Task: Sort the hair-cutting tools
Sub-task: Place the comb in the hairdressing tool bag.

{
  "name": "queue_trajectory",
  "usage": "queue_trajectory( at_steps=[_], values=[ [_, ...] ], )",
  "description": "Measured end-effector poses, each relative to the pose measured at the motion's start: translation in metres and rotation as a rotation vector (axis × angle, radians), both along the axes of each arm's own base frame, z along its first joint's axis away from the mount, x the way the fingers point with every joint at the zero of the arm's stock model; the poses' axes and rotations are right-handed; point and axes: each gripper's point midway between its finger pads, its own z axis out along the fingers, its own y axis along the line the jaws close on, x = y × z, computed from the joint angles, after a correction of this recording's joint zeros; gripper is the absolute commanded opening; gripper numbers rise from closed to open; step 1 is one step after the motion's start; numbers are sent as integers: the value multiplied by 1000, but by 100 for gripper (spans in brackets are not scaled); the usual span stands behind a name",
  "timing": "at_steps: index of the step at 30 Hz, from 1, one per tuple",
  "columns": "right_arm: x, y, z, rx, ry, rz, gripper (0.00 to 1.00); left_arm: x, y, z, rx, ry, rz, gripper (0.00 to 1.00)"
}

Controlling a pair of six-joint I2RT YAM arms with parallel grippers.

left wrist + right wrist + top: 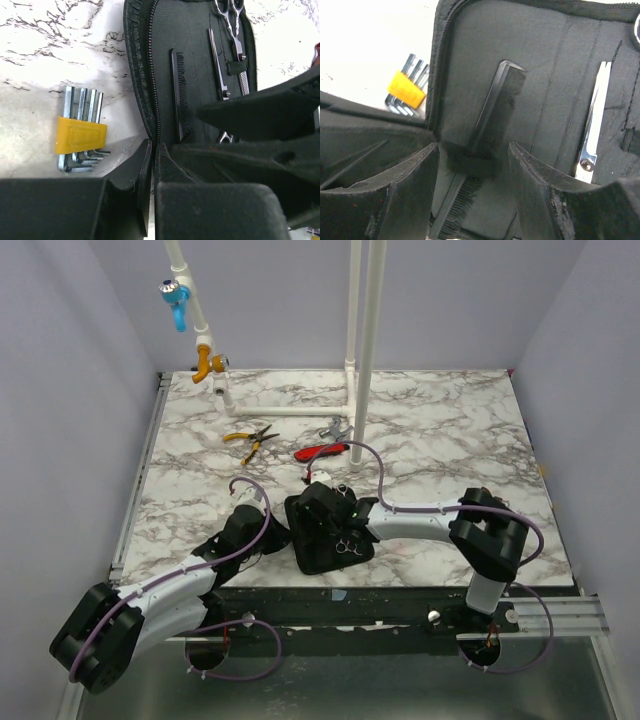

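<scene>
A black zip case (318,552) lies open at the table's near edge. In the left wrist view it holds a long black comb (179,95), a thin silver tool (218,65) and silver scissors (232,25) under straps. My left gripper (154,147) is shut on the case's zipper edge (152,100); it shows in the top view (278,530) at the case's left side. My right gripper (472,150) is open, its fingers on either side of the comb (495,115), which sits under an elastic strap. It is over the case's far part (330,508). The thin silver tool (592,130) lies to its right.
A yellow holder of hex keys (80,135) lies on the marble left of the case, also in the right wrist view (406,89). Yellow-handled pliers (250,438) and a red-handled tool (322,451) lie farther back. White pipes (358,340) stand at the back.
</scene>
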Motion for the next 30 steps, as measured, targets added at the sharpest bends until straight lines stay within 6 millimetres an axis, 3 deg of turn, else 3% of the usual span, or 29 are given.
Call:
queue_trajectory(
  at_steps=[5, 16, 30],
  values=[
    [7, -2, -13, -26, 15, -17, 52, 0, 0, -1, 6, -2, -7, 0],
    [16, 4, -18, -51, 19, -30, 26, -1, 1, -12, 46, 28, -15, 0],
    [24, 16, -20, -45, 16, -32, 11, 0, 2, -17, 69, 37, -25, 0]
  ],
)
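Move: The right hand, open, hangs over the comb, which lies in the bag across a thin strap. The comb's middle is about 1 cm ahead, 1 cm left and 2 cm below; the strap is about 1 cm back, 1 cm left. The slim scissors lie some 5 cm to the right, level, and the hex keys about 8 cm left and 1 cm ahead. From the left hand, shut on the bag's left edge, the comb's middle is about 2 cm ahead, 3 cm right and 2 cm below. Down onto the comb first, then forward and left along the bag floor, the right hand goes about 2 cm lower and 2.5 cm farther out, its open fingers closing most of the way until the tips meet the comb's toothed part beyond the strap and nudge it towards the bag's left edge. The left hand, fingers still shut on that edge, sinks some 1.5 cm. ##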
